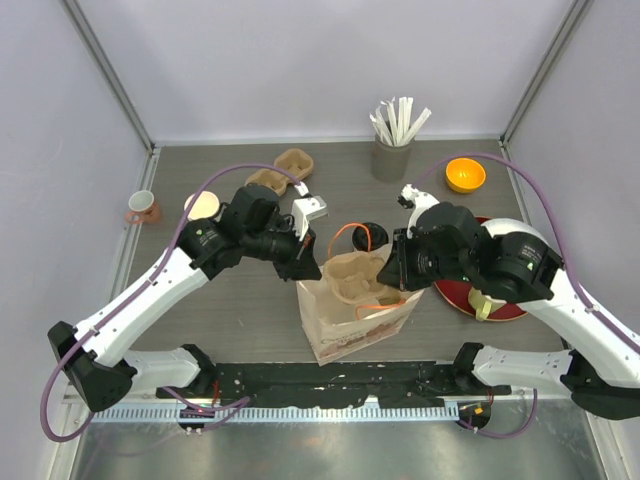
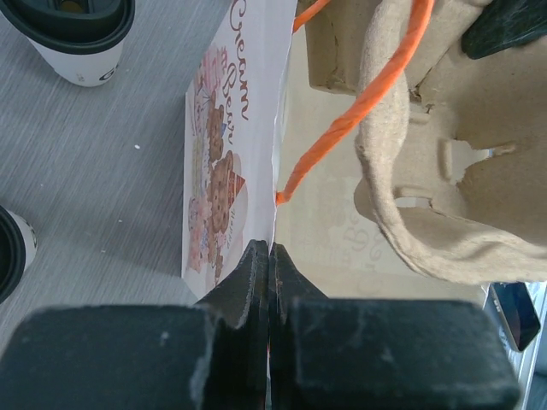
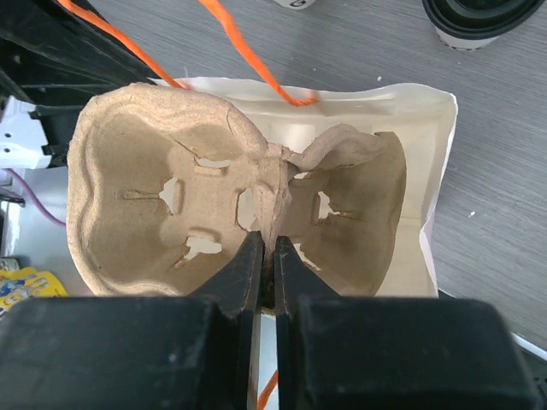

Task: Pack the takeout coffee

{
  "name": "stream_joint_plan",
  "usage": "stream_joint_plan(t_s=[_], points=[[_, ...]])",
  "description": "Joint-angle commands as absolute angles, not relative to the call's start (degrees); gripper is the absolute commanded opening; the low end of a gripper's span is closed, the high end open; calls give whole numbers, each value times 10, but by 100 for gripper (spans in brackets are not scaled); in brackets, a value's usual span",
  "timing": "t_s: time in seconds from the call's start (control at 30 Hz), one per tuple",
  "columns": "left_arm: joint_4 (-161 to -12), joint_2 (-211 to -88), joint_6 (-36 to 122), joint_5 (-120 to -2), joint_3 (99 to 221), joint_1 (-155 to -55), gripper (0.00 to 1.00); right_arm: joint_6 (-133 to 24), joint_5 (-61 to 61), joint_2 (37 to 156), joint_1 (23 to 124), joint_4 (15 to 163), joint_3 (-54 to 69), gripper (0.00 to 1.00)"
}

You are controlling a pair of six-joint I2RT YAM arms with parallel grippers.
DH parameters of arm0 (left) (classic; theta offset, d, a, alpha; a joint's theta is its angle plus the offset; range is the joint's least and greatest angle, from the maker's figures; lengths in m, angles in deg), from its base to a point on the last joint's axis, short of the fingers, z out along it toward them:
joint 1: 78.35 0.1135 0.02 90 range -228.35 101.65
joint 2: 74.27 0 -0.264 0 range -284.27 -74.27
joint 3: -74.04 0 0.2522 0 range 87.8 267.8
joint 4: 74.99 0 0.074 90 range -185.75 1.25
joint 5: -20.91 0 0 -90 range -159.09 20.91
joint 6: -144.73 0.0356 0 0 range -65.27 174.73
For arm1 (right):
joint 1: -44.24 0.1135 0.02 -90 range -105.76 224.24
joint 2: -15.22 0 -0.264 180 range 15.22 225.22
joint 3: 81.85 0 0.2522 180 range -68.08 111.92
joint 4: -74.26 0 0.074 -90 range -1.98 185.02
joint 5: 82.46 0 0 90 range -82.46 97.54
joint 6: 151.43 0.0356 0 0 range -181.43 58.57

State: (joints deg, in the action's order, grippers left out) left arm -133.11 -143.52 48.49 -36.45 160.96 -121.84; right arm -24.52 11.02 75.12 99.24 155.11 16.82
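A white paper bag [image 1: 345,320] with a bear print [image 2: 218,171] and orange handles stands open at the table's centre. My left gripper [image 1: 308,268] [image 2: 270,248] is shut on the bag's upper left edge. My right gripper [image 1: 398,272] [image 3: 267,239] is shut on the middle ridge of a brown pulp cup carrier [image 1: 355,275] [image 3: 162,196], which sits in the bag's mouth. The takeout coffee [image 1: 368,237] [image 2: 81,34] [image 3: 479,21], a cream cup with a black lid, stands on the table just behind the bag. A second lidded cup [image 2: 8,252] shows at the edge of the left wrist view.
Behind the arms are a grey holder of white straws [image 1: 392,150], an orange bowl [image 1: 465,175] and a spare pulp carrier [image 1: 282,170]. A pink mug [image 1: 142,207] and a cream cup [image 1: 203,206] stand at the left. A red plate [image 1: 462,298] lies under my right arm.
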Motion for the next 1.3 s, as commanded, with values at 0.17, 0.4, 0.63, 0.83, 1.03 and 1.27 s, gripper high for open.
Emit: stream_joint_plan(t_s=[0.17,0.4,0.63,0.83,1.03,1.27], points=[[-1316,-1428,464,-397,1632,-1220,0,-233,188,817,1069,1581,169,1],[-1303,-1433,436,-390,1622,-1219,0,-205,254,867,1118,1586,169,1],[-1287,-1428,394,-387,1614,-1220,0,-176,312,891,1162,1539,132,1],[-1269,-1428,353,-385,1601,-1220,0,-170,310,929,1196,1519,104,4],[-1258,-1426,321,-379,1590,-1220,0,-168,293,920,1197,1467,28,5],[-1267,-1415,327,-368,1579,-1220,0,-93,306,868,1197,1455,-56,5]])
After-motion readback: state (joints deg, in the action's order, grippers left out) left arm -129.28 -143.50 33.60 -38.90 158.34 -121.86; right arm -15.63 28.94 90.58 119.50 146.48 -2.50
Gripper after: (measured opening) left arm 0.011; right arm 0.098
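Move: The open paper bag's middle sits about 5 cm left of the right gripper, 3 cm back and some 17 below, with the held carrier already at its mouth. The near orange handle lies across the mouth, straight back about 5 cm and 5 below; a black-lidded cup stands 13 cm ahead, 1 cm left, 24 below. From the left gripper, pinching the rim, the bag's middle is 6 cm right, 5 back, 13 below. Lower the right gripper about 16 cm down into the bag, easing some 4 cm left as it sinks, and tip its left-pointing fingers nearly 30 degrees steeper while they keep their pinch on the carrier's middle ridge. Hold the left gripper almost in place, still shut on the bag's rim, letting its wrist turn slightly. ##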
